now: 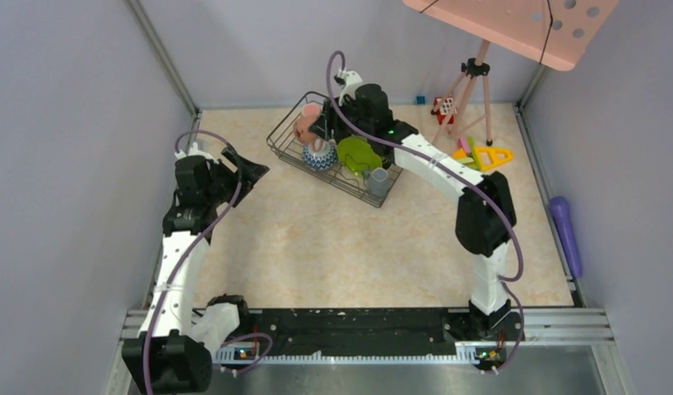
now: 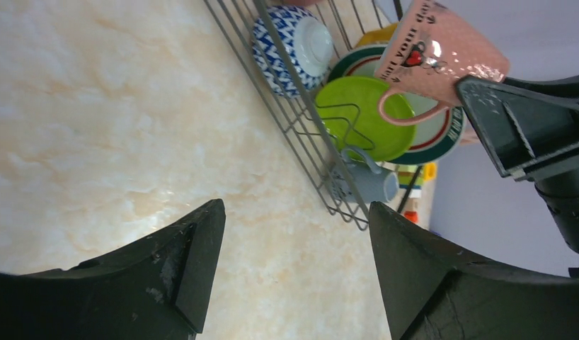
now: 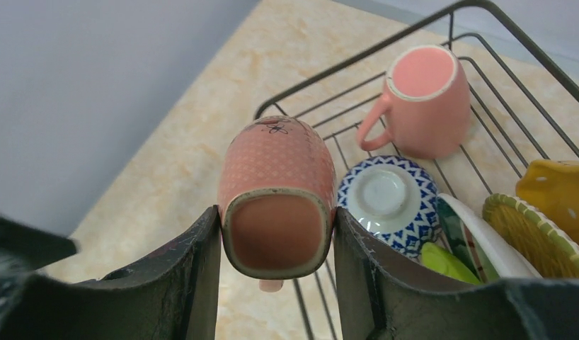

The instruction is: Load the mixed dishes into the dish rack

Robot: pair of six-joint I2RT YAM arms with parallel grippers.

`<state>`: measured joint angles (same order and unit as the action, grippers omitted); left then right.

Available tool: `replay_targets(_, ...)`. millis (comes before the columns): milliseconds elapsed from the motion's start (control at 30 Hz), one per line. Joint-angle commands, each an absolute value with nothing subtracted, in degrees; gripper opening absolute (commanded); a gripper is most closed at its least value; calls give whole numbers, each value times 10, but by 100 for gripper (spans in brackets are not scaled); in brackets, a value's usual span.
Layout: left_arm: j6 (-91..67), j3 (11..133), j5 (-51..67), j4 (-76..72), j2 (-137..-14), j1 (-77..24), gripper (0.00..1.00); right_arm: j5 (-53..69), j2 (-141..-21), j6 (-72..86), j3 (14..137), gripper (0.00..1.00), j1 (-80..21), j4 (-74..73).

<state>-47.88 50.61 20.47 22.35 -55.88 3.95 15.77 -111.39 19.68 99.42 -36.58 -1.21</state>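
My right gripper (image 3: 276, 212) is shut on a pink patterned mug (image 3: 276, 170), held on its side above the near left corner of the dish rack (image 1: 288, 152). The rack holds a second pink mug (image 3: 425, 99) upside down, a blue-white patterned bowl (image 3: 387, 198) upside down, a lime green plate (image 2: 364, 117), a green-rimmed white plate (image 2: 442, 138), yellow plates (image 3: 563, 191) and a small grey cup (image 1: 379, 182). My left gripper (image 2: 297, 205) is open, with nothing between its fingers, over the bare table left of the rack.
A pink perforated board on a tripod (image 1: 473, 78) stands at the back right. Colourful toy blocks (image 1: 481, 155) lie right of the rack. A purple object (image 1: 566, 230) lies along the right wall. Grey walls enclose the table.
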Motion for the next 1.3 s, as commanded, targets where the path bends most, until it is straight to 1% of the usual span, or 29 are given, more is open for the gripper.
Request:
replay_targets(0,-405,539,95,262,-519,41,79,66,-1185,158,1136,0,-396,-80)
replay_targets(133,-369,549,30,313,-509,41,79,7,-1263,179,1229,0,-410,-119)
replay_targets(300,-364,538,5,323,-493,41,78,-54,-1326,207,1293,0,-425,-120)
replay_targets(567,-375,506,30,310,-491,41,78,-64,-1376,237,1308,0,-430,-92)
replay_targets(700,-374,499,33,306,-491,41,77,-70,-1403,245,1329,0,-433,-103)
replay_targets(800,-374,495,33,305,-488,41,78,-94,-1421,239,1350,0,-442,-116)
replay_targets(1000,-372,488,33,303,-484,41,78,-137,-1432,214,1352,1,-455,-122)
replay_targets(1067,-371,487,33,302,-483,41,78,-134,-1434,211,1352,14,-455,-120)
replay_targets(1100,-371,487,33,302,-483,41,78,-133,-1434,210,1351,23,-455,-119)
replay_targets(1167,-371,486,34,301,-483,41,78,-129,-1434,210,1351,45,-455,-116)
replay_targets(1200,-371,487,35,301,-483,41,78,-126,-1433,211,1351,50,-455,-115)
replay_targets(1267,-371,486,38,302,-483,41,78,-121,-1431,211,1352,56,-455,-110)
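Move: The mug in my right hand is bound for the empty left corner of the rack, about 6 cm ahead, 7 cm left and 17 cm below. The blue-patterned bowl stands some 9 cm ahead, 19 cm below; the pink mug about 17 cm ahead and 3 cm left, the green plate roughly 5 cm ahead and 11 cm right, both some 17 cm below. From my left hand that corner is about 19 cm ahead, 10 cm right and 13 cm down. I lower the upside-down mug about 14 cm into the rack's left corner beside the blue bowl, slanting forward and left at first, then mostly straight down. My right wrist turns some 20 degrees clockwise as its left side dips, and the fingers keep their hold. My empty left hand draws away some 5 cm left and a little back and down, rolling as it goes, fingers still open. ##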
